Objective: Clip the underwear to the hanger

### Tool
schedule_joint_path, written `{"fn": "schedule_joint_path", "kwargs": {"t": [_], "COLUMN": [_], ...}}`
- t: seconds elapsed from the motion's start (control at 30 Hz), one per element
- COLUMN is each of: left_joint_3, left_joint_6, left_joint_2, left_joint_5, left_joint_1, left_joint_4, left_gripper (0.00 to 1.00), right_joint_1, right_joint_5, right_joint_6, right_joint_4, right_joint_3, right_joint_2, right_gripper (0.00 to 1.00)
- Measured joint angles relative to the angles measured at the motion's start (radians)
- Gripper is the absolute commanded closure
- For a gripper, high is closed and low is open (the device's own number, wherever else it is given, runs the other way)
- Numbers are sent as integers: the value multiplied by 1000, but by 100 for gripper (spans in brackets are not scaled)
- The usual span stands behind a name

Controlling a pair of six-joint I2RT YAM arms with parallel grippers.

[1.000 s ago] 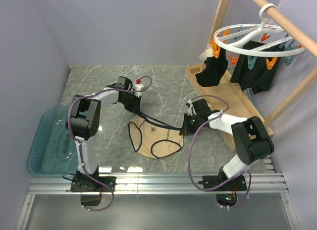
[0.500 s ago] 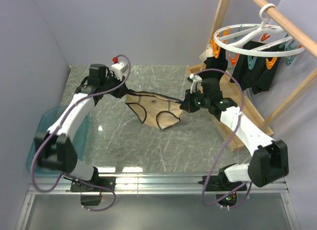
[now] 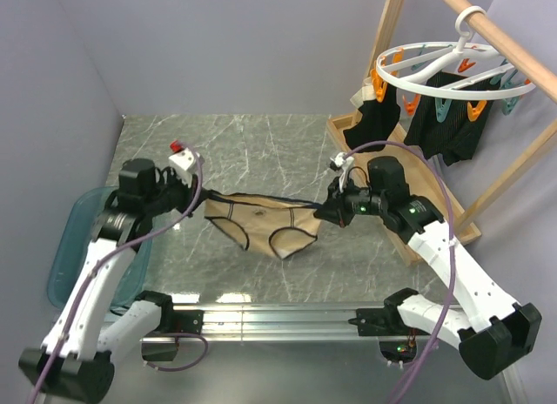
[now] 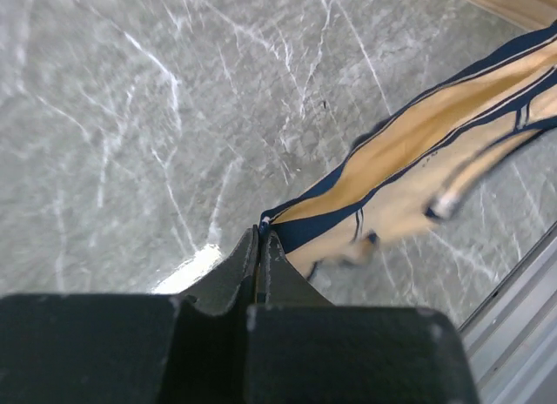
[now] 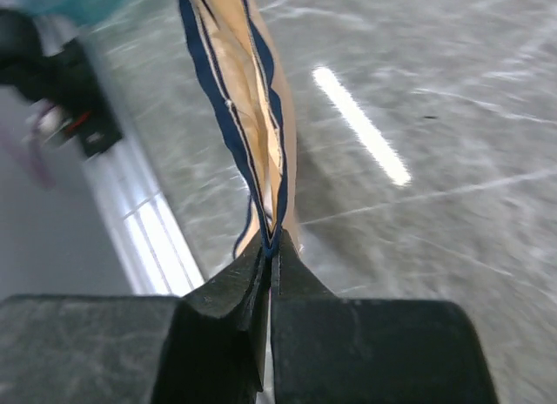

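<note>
The beige underwear (image 3: 261,219) with dark navy trim hangs stretched in the air between both arms, above the marble table. My left gripper (image 3: 202,200) is shut on its left waistband corner; the left wrist view shows the trim (image 4: 300,221) pinched at the fingertips (image 4: 261,234). My right gripper (image 3: 324,209) is shut on the right corner, the fabric (image 5: 239,99) running away from its tips (image 5: 271,245). The white round hanger (image 3: 452,73) with orange and teal clips hangs from the wooden rod at the upper right, well above and to the right of the underwear.
Black garments (image 3: 448,130) are clipped under the hanger, above the wooden rack base (image 3: 409,186). A teal plastic tub (image 3: 70,247) sits at the left table edge beneath my left arm. A metal rail (image 3: 287,317) runs along the near edge.
Both arms have lifted the underwear off the table and pulled it taut between them. The left gripper closed on the waistband corner; the left arm swung out left and toward the near edge.
</note>
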Motion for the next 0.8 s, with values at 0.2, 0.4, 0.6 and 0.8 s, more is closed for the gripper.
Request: {"fn": "schedule_joint_path", "kwargs": {"t": [0.2, 0.4, 0.6, 0.8], "left_joint_3": [-7, -19, -14, 87], "left_joint_6": [111, 139, 77, 3], "left_joint_2": [-117, 155, 578, 760], "left_joint_5": [10, -14, -58, -92], "left_joint_1": [-2, -30, -35, -35], "left_joint_4": [-117, -134, -74, 37], "left_gripper": [100, 100, 100, 99], "right_joint_1": [34, 29, -29, -70], "right_joint_5": [-112, -90, -42, 18], "right_joint_6": [-16, 19, 51, 53], "right_joint_4": [-15, 26, 64, 81], "right_joint_3": [-88, -145, -90, -3], "right_joint_2": [5, 275, 549, 665], "right_gripper": [100, 100, 100, 100]}}
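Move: The bare stretch of marble table that the underwear goes down to is about 23 cm below my left hand, some 11 cm to its right and 6 cm back. It lies about 22 cm below my right hand, 12 cm to its left and 2 cm back. The wooden rack base is about 23 cm to the right of my right hand and 15 cm ahead, at table level. The blue tub lies some 30 cm left of my left hand and 5 cm back. With the underwear's waistband still pinched at a corner in each hand, I draw both hands back 3 to 4 cm, then swing them down together some 20 cm towards the table, finishing with a forward pull to about 5 cm ahead of where they began. Both wrists tip down about 35 degrees as they drop; my fingers stay shut. ##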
